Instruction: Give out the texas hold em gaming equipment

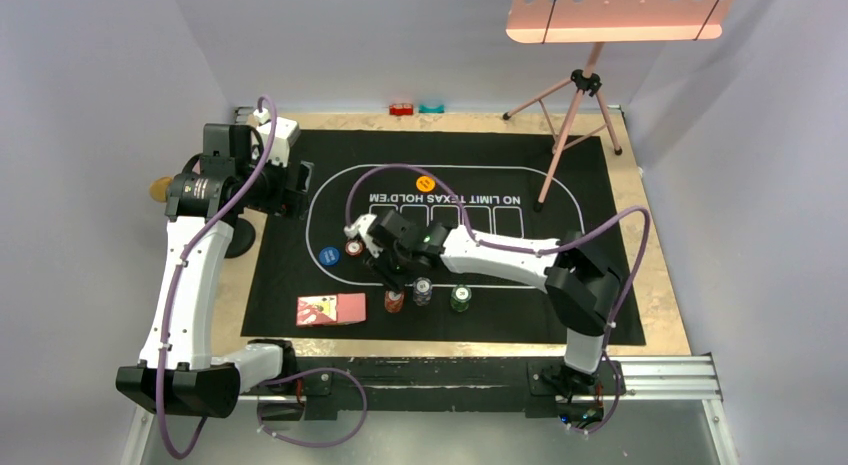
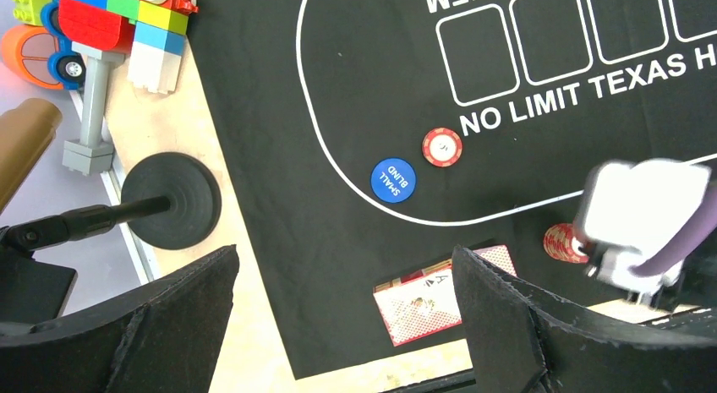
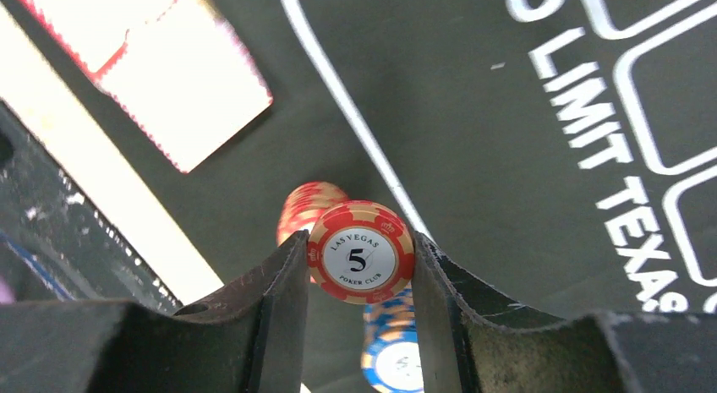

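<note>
My right gripper is shut on a red striped poker chip marked 5, held by its edges just above the black mat. Under it stand a red chip stack and a blue-striped stack; a green stack is to their right. The pink-red-backed cards lie at the mat's near left. A blue disc and a single red chip lie by the white oval line, and an orange disc lies farther back. My left gripper hovers open and empty at the mat's left edge.
Colourful toy bricks and a gold-headed microphone with a round black stand base sit off the mat's left side. A pink tripod stands at the back right. Two small red and teal items sit at the far edge.
</note>
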Robot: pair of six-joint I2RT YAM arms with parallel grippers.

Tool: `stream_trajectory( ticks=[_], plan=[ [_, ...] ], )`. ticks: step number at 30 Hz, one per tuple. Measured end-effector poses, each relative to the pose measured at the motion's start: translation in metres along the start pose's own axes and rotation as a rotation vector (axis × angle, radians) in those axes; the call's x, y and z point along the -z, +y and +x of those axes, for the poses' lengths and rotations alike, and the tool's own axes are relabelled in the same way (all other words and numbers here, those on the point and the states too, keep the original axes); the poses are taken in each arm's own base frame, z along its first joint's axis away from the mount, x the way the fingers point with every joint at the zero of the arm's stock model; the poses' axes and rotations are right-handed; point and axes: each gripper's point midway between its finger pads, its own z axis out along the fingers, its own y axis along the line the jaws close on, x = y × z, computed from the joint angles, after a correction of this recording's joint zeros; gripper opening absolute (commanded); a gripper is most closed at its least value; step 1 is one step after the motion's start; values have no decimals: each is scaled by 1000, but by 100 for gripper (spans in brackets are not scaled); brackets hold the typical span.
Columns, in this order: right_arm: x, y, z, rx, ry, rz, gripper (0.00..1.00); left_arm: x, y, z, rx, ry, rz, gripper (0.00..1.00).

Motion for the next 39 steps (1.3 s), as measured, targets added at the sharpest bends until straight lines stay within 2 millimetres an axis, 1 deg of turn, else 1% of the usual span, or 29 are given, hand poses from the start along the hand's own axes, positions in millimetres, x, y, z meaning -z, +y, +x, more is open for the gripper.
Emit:
stream_trajectory(
  ticks=[3, 4, 6, 8, 10, 13, 15, 16, 18, 20, 23, 27, 30, 33, 35, 36, 38, 39],
  plan=[
    [12, -21, -18, -66, -53, 28, 0, 0, 0, 0, 0, 1, -1, 100],
    [17, -41, -26, -112, -76, 53, 0, 0, 0, 0, 0, 0, -1, 100],
    [26, -70, -39, -182, -117, 97, 0, 0, 0, 0, -1, -1, -1, 100],
    [34, -106, -50, -258, -157, 160, 0, 0, 0, 0, -1, -1, -1, 100],
    [43, -143, -57, -333, -188, 228, 0, 0, 0, 0, 0, 0, 0, 100],
    [49, -188, -63, -422, -222, 309, 0, -1, -1, 3, 1, 8, 3, 100],
    [46, -217, -60, -477, -223, 353, 0, -3, -1, 5, 1, 14, 5, 100],
    [42, -227, -58, -496, -217, 368, 0, -4, -1, 6, 1, 17, 5, 100],
    [31, -250, -51, -535, -197, 402, 0, -5, -1, 8, 2, 24, 7, 100],
    [16, -268, -43, -564, -169, 425, 0, -6, -1, 9, -1, 29, 8, 100],
    [-7, -285, -34, -583, -127, 448, 0, -6, -1, 9, -5, 30, 10, 100],
    [-37, -293, -23, -592, -77, 451, 0, -6, -1, 9, -8, 30, 11, 100],
    [-51, -295, -17, -596, -51, 449, 0, -7, -1, 10, -15, 31, 11, 100],
    [-51, -299, -23, -601, -66, 453, 0, -8, -1, 12, -22, 38, 12, 100],
    [-50, -301, -26, -603, -72, 454, 6, -8, -1, 13, -26, 42, 12, 100],
    [-49, -302, -26, -605, -73, 454, 11, -9, -1, 14, -28, 42, 13, 100],
    [-50, -303, -26, -608, -73, 455, 24, -9, -1, 15, -29, 44, 13, 100],
    [-50, -303, -26, -609, -70, 456, 27, -9, -1, 15, -28, 46, 13, 100]
  ],
)
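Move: The right hand already holds a red chip low over the red chip stack, whose middle is about 2 cm back, straight in line sideways and 4 below. The big blind button lies some 31 cm ahead of this hand, 8 to its right and 7 below; the blue chip stack stands level with it, 6 cm to its right, and the laid red chip is 13 ahead and 10 left. From the left hand the big blind button is roughly 24 cm ahead, 25 right and 26 below. Keeping the red chip pinched between its fingertips, the right hand sweeps about 28 cm forward and 12 cm to its right, away from the chip stacks and across the printed card boxes towards the big blind button, turning some 45 degrees clockwise. It rises at first on the way, then sinks to lower than it began and almost stops with the chip low over the mat, just to the right of the button and a little nearer the robot, the fingers not opening. ##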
